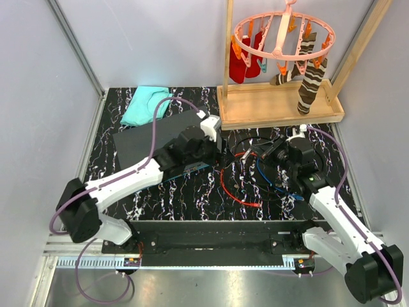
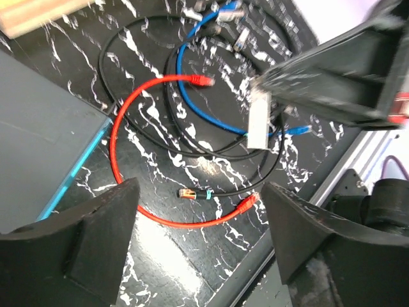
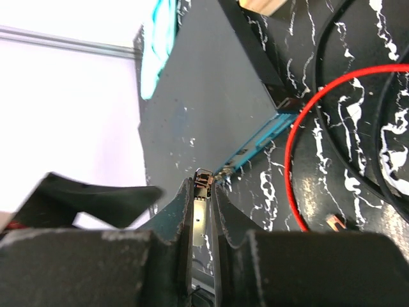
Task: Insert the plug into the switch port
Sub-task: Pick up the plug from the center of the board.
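The switch [image 1: 150, 142] is a flat dark grey box lying at the left of the table. Its teal-blue edge [image 3: 255, 144] with small sockets faces the cables. My right gripper [image 3: 203, 187] is shut on the plug [image 3: 202, 198], a slim silver module with a dark tip. It holds the plug in the air, a short way from the teal edge but not pointing at it. In the left wrist view the plug [image 2: 258, 121] hangs from the right gripper's fingers. My left gripper [image 2: 201, 236] hovers at the switch's right end with its jaws wide apart and nothing between them.
Red [image 2: 121, 185], blue [image 2: 192, 102] and black cables lie tangled on the marbled black mat between the arms. A folded teal cloth [image 1: 144, 105] lies behind the switch. A wooden tray [image 1: 281, 109] with a pink sock hanger [image 1: 281, 35] stands at the back right.
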Motion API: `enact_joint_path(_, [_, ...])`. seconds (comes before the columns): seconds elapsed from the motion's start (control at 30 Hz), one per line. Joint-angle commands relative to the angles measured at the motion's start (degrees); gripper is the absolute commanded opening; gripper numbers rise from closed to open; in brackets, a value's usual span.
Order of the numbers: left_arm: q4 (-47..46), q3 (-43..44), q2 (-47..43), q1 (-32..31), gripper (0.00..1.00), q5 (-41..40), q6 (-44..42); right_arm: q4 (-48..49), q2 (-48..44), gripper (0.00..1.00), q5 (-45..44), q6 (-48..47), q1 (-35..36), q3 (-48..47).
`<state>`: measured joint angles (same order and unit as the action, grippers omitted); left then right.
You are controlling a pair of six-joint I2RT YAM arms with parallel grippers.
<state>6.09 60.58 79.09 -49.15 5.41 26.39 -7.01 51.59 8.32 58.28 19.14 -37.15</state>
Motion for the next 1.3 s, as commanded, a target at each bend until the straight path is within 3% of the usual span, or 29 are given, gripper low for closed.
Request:
enact_joint_path(0.0, [-5.30,4.72,3.17,-1.74,0.78,-1.55,0.41,2.96,-2.20,0.04,-1.72,2.36,0.46,1.11])
enact_joint_path(0.57, [-8.02,8.94,11.08,-4.82,0.57,0.13,2.44,2.87,-4.31,0.04,-1.90,1.57,0.46,1.20])
enact_joint_path(0.97, [-12.50,8.07,11.00,-4.91,0.43,2.06,2.96,2.87,-4.48,0.05,-0.58,0.61,0.46,1.37])
enact_joint_path(1.13, [-12.59,7.98,11.35,-4.91,0.14,2.85,2.61,2.96,-4.92,0.05,-0.23,-0.53,0.46,1.11])
enact_joint_path(1.17, [-12.50,7.80,11.26,-4.99,0.05,2.94,1.92,3.14,-5.01,0.05,0.03,-1.41,0.55,0.94])
enact_joint_path(1.27, [-12.15,6.93,9.69,-4.91,0.00,3.38,-2.46,3.58,-4.66,0.11,1.95,-3.60,0.46,0.32])
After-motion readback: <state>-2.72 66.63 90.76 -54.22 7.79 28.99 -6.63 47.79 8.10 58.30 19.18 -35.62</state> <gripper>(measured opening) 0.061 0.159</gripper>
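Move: The plug is already held aloft by the right fingers, its middle about 2 cm left and 1 cm back of that hand, roughly 1 cm lower. From the left hand it lies about 9 cm right, 1 cm ahead and 1 cm below. Down on the board, some 19 cm below the left hand, the red cable loop centres 8 cm right and 1 cm ahead, the blue cable 20 cm right and 5 cm ahead; the switch's middle is 23 cm left, 13 cm ahead and 17 cm down. The plug stays in the right fingers, that hand nearly still, while the left hand comes in rightward about 7 cm, quickly at first and then creeping, with a dip of a couple of centimetres and back up. Its half-narrowed fingers straddle the plug's free end and close almost shut, pinching it opposite the right gripper. ##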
